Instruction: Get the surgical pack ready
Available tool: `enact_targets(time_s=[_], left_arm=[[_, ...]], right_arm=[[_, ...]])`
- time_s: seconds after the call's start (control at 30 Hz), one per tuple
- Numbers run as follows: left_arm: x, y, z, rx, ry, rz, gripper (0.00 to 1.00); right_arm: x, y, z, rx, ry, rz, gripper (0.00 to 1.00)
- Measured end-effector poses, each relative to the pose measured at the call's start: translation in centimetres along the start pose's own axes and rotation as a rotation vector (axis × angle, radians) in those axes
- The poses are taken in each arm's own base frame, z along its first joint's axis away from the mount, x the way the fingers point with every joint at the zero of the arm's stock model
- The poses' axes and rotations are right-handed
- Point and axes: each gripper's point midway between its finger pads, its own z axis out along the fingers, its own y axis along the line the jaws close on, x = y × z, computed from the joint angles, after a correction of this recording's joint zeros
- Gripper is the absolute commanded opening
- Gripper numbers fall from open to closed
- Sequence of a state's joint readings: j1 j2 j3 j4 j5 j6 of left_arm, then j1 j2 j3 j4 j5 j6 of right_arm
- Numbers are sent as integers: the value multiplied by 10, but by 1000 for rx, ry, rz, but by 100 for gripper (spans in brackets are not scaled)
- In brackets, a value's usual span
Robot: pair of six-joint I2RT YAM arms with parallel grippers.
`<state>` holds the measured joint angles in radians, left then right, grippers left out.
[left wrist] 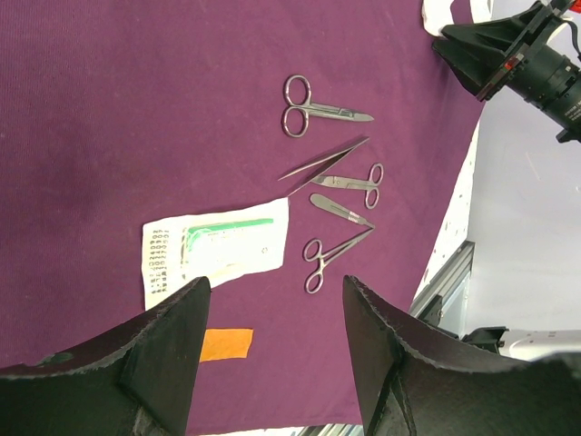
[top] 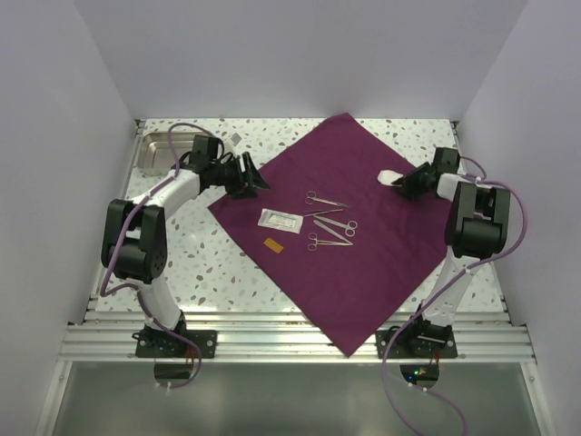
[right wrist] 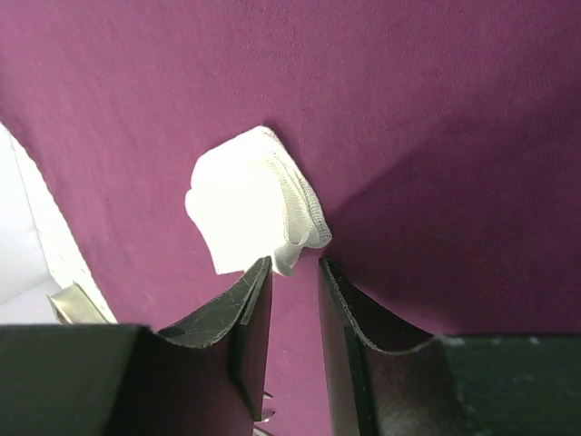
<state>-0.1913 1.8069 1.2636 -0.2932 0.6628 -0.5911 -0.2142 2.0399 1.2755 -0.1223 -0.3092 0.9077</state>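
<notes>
The surgical pack (top: 363, 272) is a deep purple cloth spread flat as a diamond across the table; it also fills the wrist views (left wrist: 136, 109) (right wrist: 408, 109). On it lie scissors (top: 320, 199) (left wrist: 313, 107), tweezers (left wrist: 322, 159), forceps (top: 327, 240) (left wrist: 331, 254), a white sachet (top: 280, 220) (left wrist: 218, 247) and an orange tag (top: 274, 246) (left wrist: 225, 344). A white gauze pad (top: 388, 176) (right wrist: 245, 204) rests near the cloth's right corner. My right gripper (top: 399, 182) (right wrist: 292, 263) stands just to the right of it, jaws slightly apart, the gauze's edge at their tips. My left gripper (top: 254, 177) (left wrist: 277, 286) hovers open over the cloth's left corner, holding nothing.
A shallow metal tray (top: 154, 150) sits at the back left of the speckled tabletop. White walls close in on three sides. An aluminium rail (top: 290, 341) runs along the near edge, and the cloth's front corner drapes over it.
</notes>
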Motion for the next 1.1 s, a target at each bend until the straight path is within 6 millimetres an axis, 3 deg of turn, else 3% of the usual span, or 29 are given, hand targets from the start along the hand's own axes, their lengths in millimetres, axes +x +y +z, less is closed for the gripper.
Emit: enact_targets(time_s=[0.8,0.9,1.03,1.1], left_arm=[[5,3,1,-3,11,-1,64],[6,4,1,-5,13,-3,63],[6,5,1,-5,14,-4,64],[6,5,1,-5,14,-5,64]], right_arm=[[-18,6,9,-44,-44,4,29],[-21,8,12,-49,-46,3,24],[-21,6,15,-46,-42,3,3],[-20,5,15,-43,-39,2,0]])
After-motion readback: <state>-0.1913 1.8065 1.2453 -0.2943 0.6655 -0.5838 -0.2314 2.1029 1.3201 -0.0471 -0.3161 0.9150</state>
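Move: The gauze stack lies flat on the purple cloth just ahead of the right fingertips, its middle about 3 cm forward, 2 cm left and 1 cm below. Of the instruments, the upper scissors lie some 24 cm left and 5 cm back of the right hand, the tweezers about 24 cm left and 9 cm back, all slightly below it. From the idle left hand the gauze is roughly 41 cm right, 12 cm ahead and 11 cm down. Slide the slightly open right gripper low over the cloth, about 2 cm forward and 1 cm to the right, towards the gauze stack, the wrist tipping up only some 3 degrees. As the reach ends, sink the last half centimetre and close the fingers nearly shut on the stack's right-hand edge to pinch it. ##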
